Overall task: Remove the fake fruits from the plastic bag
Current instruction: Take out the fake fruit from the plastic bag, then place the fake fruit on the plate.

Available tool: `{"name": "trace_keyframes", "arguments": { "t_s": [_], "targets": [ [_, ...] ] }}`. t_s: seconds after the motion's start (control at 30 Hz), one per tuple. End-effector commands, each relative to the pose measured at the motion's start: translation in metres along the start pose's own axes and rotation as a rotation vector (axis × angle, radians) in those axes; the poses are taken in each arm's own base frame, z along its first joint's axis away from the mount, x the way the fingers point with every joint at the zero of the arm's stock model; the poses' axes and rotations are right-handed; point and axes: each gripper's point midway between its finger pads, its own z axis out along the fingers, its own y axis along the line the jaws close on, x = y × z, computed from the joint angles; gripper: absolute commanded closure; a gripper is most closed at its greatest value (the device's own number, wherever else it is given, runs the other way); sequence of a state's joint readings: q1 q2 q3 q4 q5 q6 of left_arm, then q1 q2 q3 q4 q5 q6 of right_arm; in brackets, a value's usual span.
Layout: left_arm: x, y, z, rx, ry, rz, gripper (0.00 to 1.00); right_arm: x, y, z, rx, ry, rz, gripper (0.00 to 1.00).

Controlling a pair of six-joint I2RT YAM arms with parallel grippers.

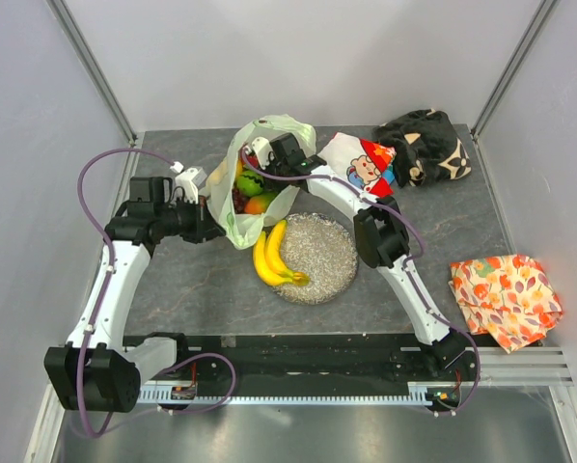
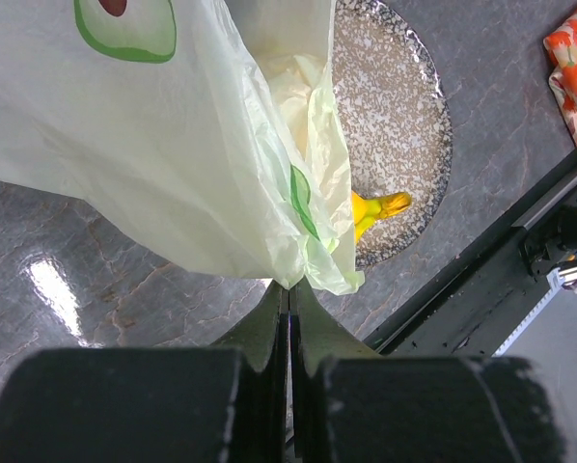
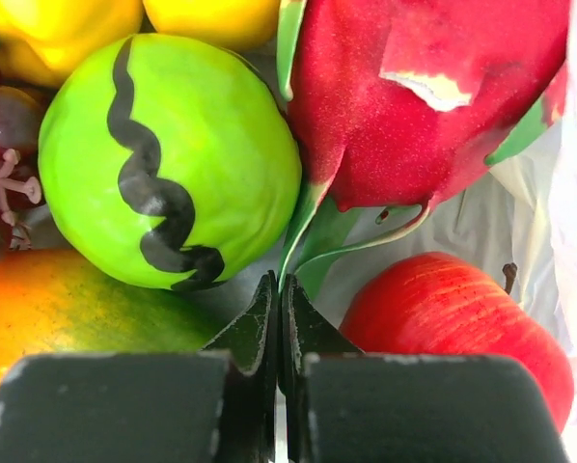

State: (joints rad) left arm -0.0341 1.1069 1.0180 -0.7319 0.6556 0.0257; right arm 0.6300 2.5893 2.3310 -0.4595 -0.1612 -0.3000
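Note:
The pale green plastic bag (image 1: 269, 130) lies open at the back of the table with fake fruits inside. My left gripper (image 2: 288, 287) (image 1: 214, 218) is shut on the bag's (image 2: 153, 145) rim and holds it up. My right gripper (image 3: 279, 285) (image 1: 260, 164) reaches into the bag's mouth and is shut on a green leaf of the pink dragon fruit (image 3: 414, 96). Around it lie a green striped fruit (image 3: 173, 154), a red apple (image 3: 453, 323), a mango (image 3: 57, 309), grapes (image 3: 4, 125) and a yellow fruit (image 3: 67, 24). Yellow bananas (image 1: 272, 256) rest on the speckled dish (image 1: 339, 275).
A white cartoon-printed cloth (image 1: 366, 164) and a black cloth (image 1: 425, 145) lie at the back right. An orange leaf-patterned cloth (image 1: 506, 294) sits at the right edge. Grey walls enclose the table, and the arms' black rail (image 1: 308, 352) runs along the front.

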Motion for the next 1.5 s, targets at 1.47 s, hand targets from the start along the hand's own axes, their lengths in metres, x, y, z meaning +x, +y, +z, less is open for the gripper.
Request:
{"name": "trace_keyframes", "arguments": {
  "t_s": [1.47],
  "targets": [
    [-0.093, 0.022, 0.011, -0.081, -0.23, 0.016, 0.98, 0.058, 0.127, -0.316, -0.229, -0.037, -0.191, 1.0]
  ]
}}
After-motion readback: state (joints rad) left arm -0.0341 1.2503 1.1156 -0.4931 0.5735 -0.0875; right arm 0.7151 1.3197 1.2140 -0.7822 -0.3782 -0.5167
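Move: The right gripper is already shut on the leaf tips of the dragon fruit, whose body lies about 7 cm ahead of it. The plate's middle is some 25 cm back and 10 cm to the right, about 5 cm lower; the bananas lie 24 cm back and 1 cm right. In the bag, the watermelon is 6 cm left, level with the hand, and the apple 4 cm ahead, 5 cm right. From the left hand, the plate is about 21 cm right, neither ahead nor back, 15 cm down. Keep the right gripper shut on the dragon fruit's leaves and lift the fruit steeply out of the bag by about 23 cm, then sweep it back some 30 cm and right, sinking on the way, towards the plate while turning the wrist counter-clockwise. Keep the left gripper pinching the bag's rim and shift it about 7 cm forward and slightly up. ##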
